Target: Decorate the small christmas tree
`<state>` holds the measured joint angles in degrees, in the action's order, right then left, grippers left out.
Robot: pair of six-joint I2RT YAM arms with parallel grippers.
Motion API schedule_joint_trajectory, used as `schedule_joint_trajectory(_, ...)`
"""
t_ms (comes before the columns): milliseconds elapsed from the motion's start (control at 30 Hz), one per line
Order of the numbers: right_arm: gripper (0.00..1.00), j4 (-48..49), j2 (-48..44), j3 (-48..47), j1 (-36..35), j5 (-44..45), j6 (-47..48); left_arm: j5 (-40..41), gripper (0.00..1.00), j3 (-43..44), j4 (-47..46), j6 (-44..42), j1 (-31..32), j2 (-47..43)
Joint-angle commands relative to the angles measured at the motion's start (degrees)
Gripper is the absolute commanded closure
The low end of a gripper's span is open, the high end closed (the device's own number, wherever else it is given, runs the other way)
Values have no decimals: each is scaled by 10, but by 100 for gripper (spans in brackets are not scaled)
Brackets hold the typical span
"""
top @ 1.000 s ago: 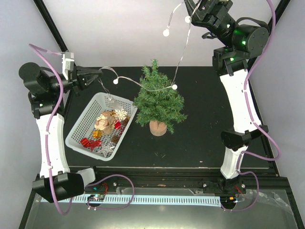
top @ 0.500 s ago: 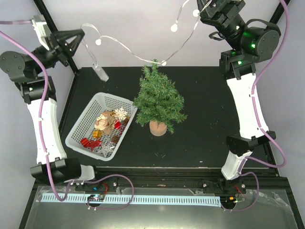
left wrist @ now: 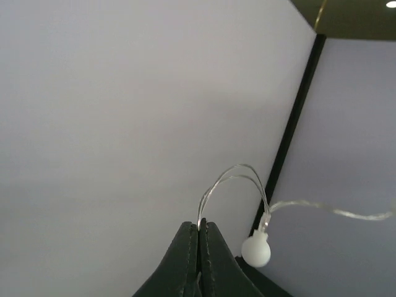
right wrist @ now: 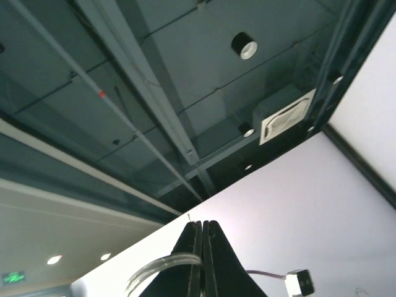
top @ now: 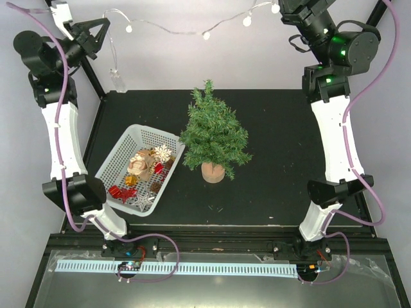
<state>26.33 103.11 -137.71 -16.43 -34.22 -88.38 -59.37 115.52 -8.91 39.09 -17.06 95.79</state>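
The small christmas tree (top: 214, 136) stands upright on its tan wooden base mid-table, bare of ornaments. A string of lights (top: 168, 29) with white bulbs hangs in a shallow sag high above the tree, stretched between both raised grippers. My left gripper (top: 104, 22) is shut on the wire at the far left; its small clear box (top: 117, 80) dangles below. In the left wrist view the left gripper (left wrist: 199, 224) pinches the looped wire (left wrist: 232, 176) next to a white bulb (left wrist: 255, 250). My right gripper (top: 286, 6) is shut on the other end, and the right gripper (right wrist: 202, 223) shows the wire (right wrist: 158, 266) at its jaws.
A white plastic basket (top: 109, 163) left of the tree holds several ornaments, among them red bows, stars and a snowflake. Black frame posts (top: 90, 70) rise at the table's back corners. The right arm's white link (top: 334, 135) stands along the right side.
Both arms have risen, lifting the string of lights off the tree's top. The left gripper swung up and back, and the string now hangs well above the tree.
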Motion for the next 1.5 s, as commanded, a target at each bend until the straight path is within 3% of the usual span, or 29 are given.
schedule_joint_trajectory(0, 99, -30, -2, 11, 27, 30, 30, 70, 99, 59, 152, -146, 26, -2)
schedule_joint_trajectory(167, 99, -91, 0, 26, 59, 38, 80, 121, 98, 67, 281, -264, 58, 0)
schedule_joint_trajectory(267, 99, -188, -9, 32, 78, 54, 149, 129, 98, 51, 346, -312, 71, -6)
schedule_joint_trajectory(500, 99, -326, -77, 159, 94, 106, 310, 131, 98, -129, 325, -359, 74, -87)
schedule_joint_trajectory(800, 99, -328, -148, 335, 119, 134, 361, 89, 98, -223, 418, -441, 118, -156)
schedule_joint_trajectory(1000, 99, -331, -176, 396, 129, 141, 377, 99, 98, -279, 470, -483, 147, -202)
schedule_joint_trajectory(1467, 99, -338, -231, 484, 132, 158, 402, 91, 98, -371, 507, -490, 191, -244)
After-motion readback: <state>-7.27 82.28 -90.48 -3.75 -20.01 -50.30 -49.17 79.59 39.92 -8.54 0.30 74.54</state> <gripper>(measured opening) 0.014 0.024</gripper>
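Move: The christmas tree's middle stands about 10 cm back, 25 cm to the right and 35 cm below the left hand; its string's tail end hangs some 20 cm beneath those fingers, and the ornament basket lies 8 cm back, 2 cm left and 54 cm down. From the right hand the tree's middle is roughly 1 cm ahead, 9 cm left and 50 cm below, with the basket about 27 cm to the left of the tree and 3 cm farther out. Down together come both closed grippers, keeping their grip on the light string stretched high above the tree. The right sweeps forward and down some 27 cm, drifting right, its fingers turning clockwise and tipping down from their upward slant; the left, after a short push forward, sinks some 25 cm towards the tree's near-left side, going right and then back as its fingers tip down. ##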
